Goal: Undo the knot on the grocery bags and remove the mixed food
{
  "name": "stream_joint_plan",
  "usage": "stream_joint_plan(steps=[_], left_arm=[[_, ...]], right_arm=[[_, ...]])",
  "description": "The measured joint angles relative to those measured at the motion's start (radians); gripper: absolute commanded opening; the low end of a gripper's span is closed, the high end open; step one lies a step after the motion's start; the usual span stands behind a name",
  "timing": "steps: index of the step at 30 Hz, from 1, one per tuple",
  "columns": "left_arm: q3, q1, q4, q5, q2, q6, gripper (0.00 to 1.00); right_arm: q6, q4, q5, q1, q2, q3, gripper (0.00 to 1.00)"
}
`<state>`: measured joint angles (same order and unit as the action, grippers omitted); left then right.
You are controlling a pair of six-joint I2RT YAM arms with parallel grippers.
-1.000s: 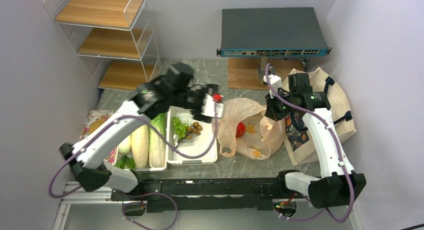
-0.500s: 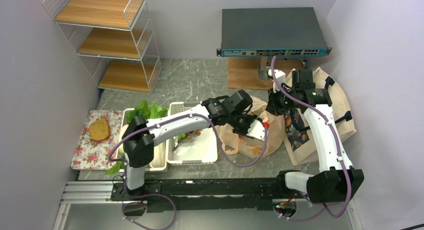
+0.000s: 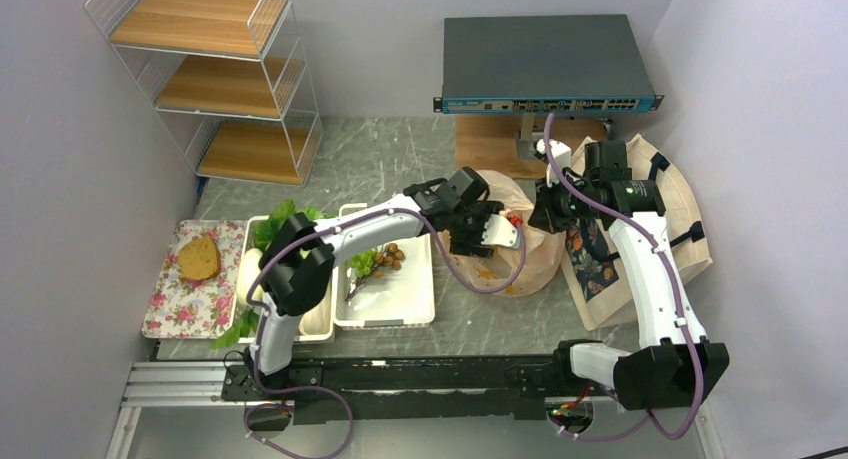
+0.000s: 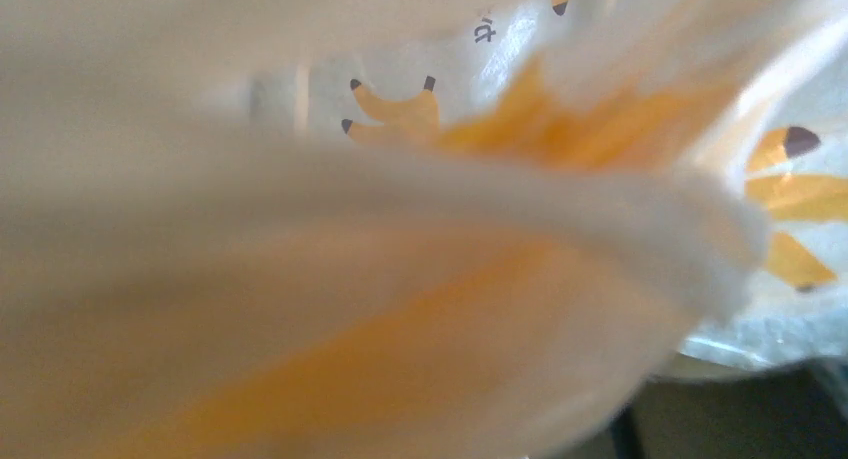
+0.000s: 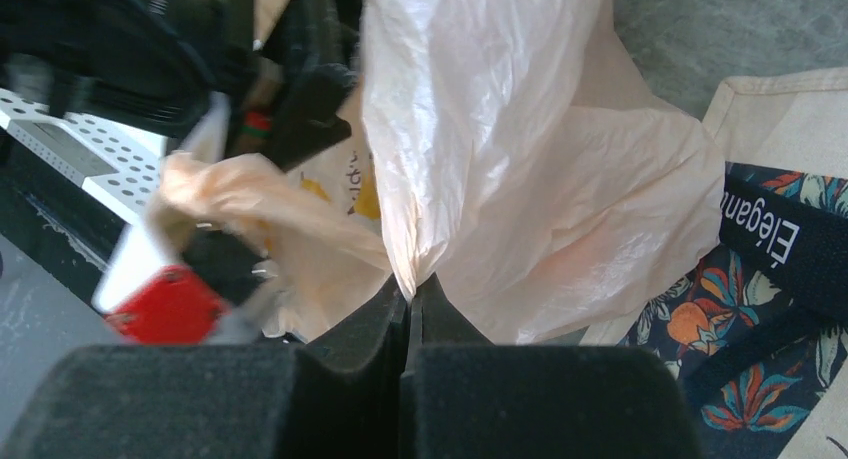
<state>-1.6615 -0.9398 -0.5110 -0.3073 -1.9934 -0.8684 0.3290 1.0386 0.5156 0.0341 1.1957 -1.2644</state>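
Note:
The peach-beige plastic bag (image 3: pixel 525 254) lies open at mid-table, and no knot shows on it. My right gripper (image 5: pixel 410 289) is shut on a fold of the bag's film (image 5: pixel 520 159) and holds its right rim up (image 3: pixel 545 211). My left gripper (image 3: pixel 480 244) reaches down into the bag's mouth. Blurred film with orange print (image 4: pixel 420 309) fills the left wrist view and hides the fingers. The cream canvas tote (image 3: pixel 650 209) with dark floral print (image 5: pixel 790 239) lies to the right. Nothing of the bag's contents shows.
Two white bins hold cabbage (image 3: pixel 290 219), a radish (image 3: pixel 248 274), grapes (image 3: pixel 362 265) and nuts (image 3: pixel 393 253). A bread slice (image 3: pixel 199 258) sits on the floral tray (image 3: pixel 165 314). A wire shelf (image 3: pixel 215 74) stands back left, a grey box (image 3: pixel 545 64) and a wooden board (image 3: pixel 490 147) behind the bags.
The left arm reached down from above the plastic bag into its mouth. The right gripper kept holding the rim.

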Motion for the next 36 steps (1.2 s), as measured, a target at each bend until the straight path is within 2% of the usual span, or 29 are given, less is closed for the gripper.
stream_joint_plan(steps=[10,19,28,36], left_arm=[[-0.043,-0.013,0.023,0.063,-0.106,0.032,0.78],[0.058,-0.008,0.222,0.080,-0.089,0.114,0.90],[0.027,0.037,0.325,0.089,-0.090,0.148,0.89],[0.027,0.057,0.348,0.095,-0.093,0.148,0.88]], right_arm=[[0.000,0.000,0.012,0.000,0.000,0.011,0.00],[-0.019,-0.019,-0.006,0.000,0.003,0.016,0.00],[-0.019,-0.027,-0.043,0.000,0.061,-0.050,0.00],[-0.020,-0.028,-0.043,0.000,0.079,-0.061,0.00]])
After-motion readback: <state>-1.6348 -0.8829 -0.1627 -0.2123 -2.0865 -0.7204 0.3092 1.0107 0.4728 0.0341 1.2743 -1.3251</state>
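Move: The red food in the grocery bag is hidden beneath the left hand, by judgement about 2 cm ahead, 2 cm to its left and 8 cm below. The bag rim pinched by the right hand is some 6 cm to the left hand's right, 1 cm ahead and 9 cm above; the white basket's middle is about 21 cm left, 9 cm back and 9 cm below. From the right hand, the red food is roughly 8 cm left, 1 cm ahead and 17 cm below. The left hand, already among the folds of the bag, sinks about 4 cm, then works forward inside it for some 7 cm in all, rising about 3 cm again and drifting 2 cm to its right, while the wrist turns some 15 degrees counter-clockwise and the fingers spread from partly to nearly fully open, closing on nothing. The right hand keeps its shut pinch on the rim and, in the later part, carries it about 2.5 cm forward. ##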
